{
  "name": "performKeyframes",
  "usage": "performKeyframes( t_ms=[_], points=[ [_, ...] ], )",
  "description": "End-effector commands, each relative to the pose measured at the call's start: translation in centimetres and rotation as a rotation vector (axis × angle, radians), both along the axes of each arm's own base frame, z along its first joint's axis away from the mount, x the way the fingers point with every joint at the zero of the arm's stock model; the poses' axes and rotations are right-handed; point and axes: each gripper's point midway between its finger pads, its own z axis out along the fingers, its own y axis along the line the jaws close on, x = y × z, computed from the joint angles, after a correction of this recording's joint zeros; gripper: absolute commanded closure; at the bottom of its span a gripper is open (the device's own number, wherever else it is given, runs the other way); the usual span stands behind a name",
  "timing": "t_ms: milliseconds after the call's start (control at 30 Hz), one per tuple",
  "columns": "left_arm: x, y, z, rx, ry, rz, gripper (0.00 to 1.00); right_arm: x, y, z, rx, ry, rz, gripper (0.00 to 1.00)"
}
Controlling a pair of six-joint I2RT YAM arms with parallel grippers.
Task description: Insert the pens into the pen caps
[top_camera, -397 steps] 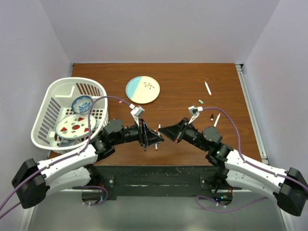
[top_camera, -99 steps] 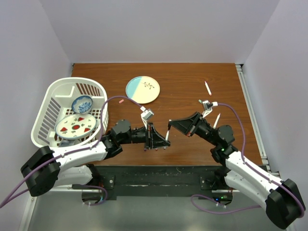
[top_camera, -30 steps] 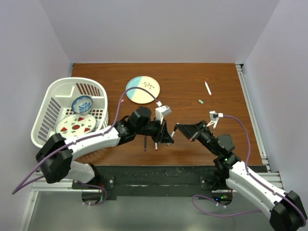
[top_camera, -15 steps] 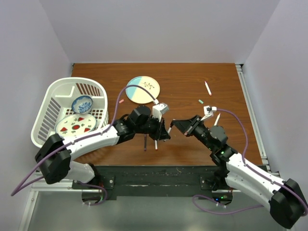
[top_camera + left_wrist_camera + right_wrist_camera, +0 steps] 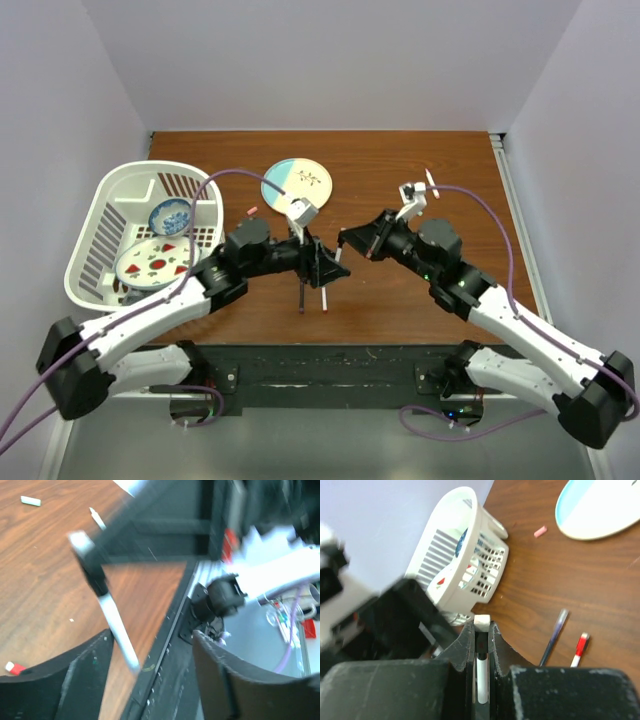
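My right gripper (image 5: 347, 238) (image 5: 481, 626) is shut on a white pen wearing a black cap (image 5: 481, 652), held above the table's middle. In the left wrist view that same pen (image 5: 114, 630) shows blurred, hanging close to the left finger (image 5: 65, 680) of my left gripper (image 5: 152, 642) (image 5: 328, 268), whose jaws stand apart around it without gripping. A dark purple pen (image 5: 302, 295) (image 5: 554, 636) and a red-capped white pen (image 5: 324, 298) (image 5: 580, 649) lie on the table below the grippers. A pink cap (image 5: 250, 212) (image 5: 540, 531) lies left of the plate. A green cap (image 5: 30, 500) lies far off.
A white basket (image 5: 100, 215) (image 5: 462, 545) holding dishes stands at the left. A blue and cream plate (image 5: 297, 187) (image 5: 600, 510) sits at the back centre. Another white pen (image 5: 432, 184) lies at the back right, partly behind the right wrist. A red cap (image 5: 14, 668) lies near the left finger.
My left gripper has opened and let go of the pen. The left arm has drawn back leftward. The right gripper has moved left and away with the capped pen.
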Motion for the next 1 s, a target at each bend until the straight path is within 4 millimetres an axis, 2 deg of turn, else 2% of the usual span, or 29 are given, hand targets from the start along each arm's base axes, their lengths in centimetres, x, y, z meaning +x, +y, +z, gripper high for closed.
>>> performKeyframes(
  t_ms=[0,67,100,133,167,233,267,300,400,533,600,633,700,733,833,867,967],
  points=[
    [-3.2,2.0,0.1,0.006,-0.03,-0.084,0.28,1.3,-0.7,-0.6,-0.19,-0.017,-0.012,1.0],
    [-3.7,3.2,-1.3,0.072,-0.017,-0.068,0.23,1.6,-0.7,-2.0,-0.243,0.012,-0.004,1.0],
    [-3.8,3.9,-1.0,0.077,-0.036,-0.052,0.2,1.6,-0.7,-2.9,-0.274,0.022,0.004,1.0],
    [-3.8,4.6,-1.8,0.12,-0.039,-0.035,0.19,1.6,-0.7,-3.6,-0.296,0.037,0.007,1.0],
    [-3.1,5.2,-1.9,0.139,-0.054,0.02,0.18,1.5,-0.7,-5.2,-0.336,0.074,0.021,1.0],
    [-2.7,6.4,-1.6,0.162,-0.069,0.077,0.1,1.3,-1.1,-7.4,-0.396,0.116,0.03,1.0],
    [-2.4,6.7,-1.4,0.169,-0.079,0.099,0.06,1.2,-1.2,-9.4,-0.433,0.156,0.034,1.0],
    [-2.4,7.0,-1.1,0.168,-0.092,0.112,0.0,1.3,-1.4,-10.5,-0.453,0.177,0.028,1.0],
    [-1.9,8.2,-0.6,0.183,-0.113,0.175,0.0,1.1,-1.5,-14.2,-0.501,0.263,0.025,1.0],
    [-1.8,9.1,-0.1,0.169,-0.125,0.223,0.0,1.0,-1.6,-18.2,-0.521,0.355,0.008,1.0],
    [-1.8,9.7,0.2,0.155,-0.138,0.245,0.0,1.4,-1.2,-18.9,-0.505,0.362,-0.003,1.0],
    [-1.8,9.8,0.5,0.148,-0.146,0.25,0.0,1.5,-1.1,-20.0,-0.516,0.377,-0.004,1.0],
    [-1.9,10.1,0.8,0.137,-0.159,0.259,0.0,2.2,-0.6,-20.3,-0.5,0.374,-0.013,1.0],
    [-1.9,10.2,0.9,0.135,-0.161,0.265,0.0,2.5,-0.3,-21.2,-0.514,0.386,-0.014,1.0],
    [-1.7,10.5,1.1,0.131,-0.163,0.285,0.0,3.6,0.5,-21.7,-0.525,0.406,-0.024,1.0],
    [-1.6,10.6,1.2,0.131,-0.165,0.293,0.0,4.0,0.4,-22.7,-0.553,0.43,-0.045,1.0],
    [-1.5,10.9,1.5,0.128,-0.174,0.31,0.0,4.0,0.3,-24.0,-0.559,0.486,-0.072,0.84]
  ],
)
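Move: The right hand already holds the black-capped pen by its cap. The bare table spot it goes to lies about 26 cm below, roughly 2 cm back and 1 cm right. From that hand the red-capped pen lies level fore-and-aft and about 4 cm left, the purple pen about 1 cm ahead and 8 cm left, both some 26 cm down. From the left hand, open and clear of the pen, the spot is about 4 cm ahead, 1 cm right and 23 cm below. Down almost plumb, some 25 cm, the right hand carries the capped pen to the table beside the red-capped pen, tipping its fingers about 45 degrees steeper and keeping its pinch on the cap. The left hand backs off, first a little back, then about 10 cm in all to its left, away from the pen, opening from part-open to full and swinging some 15 degrees counter-clockwise. ##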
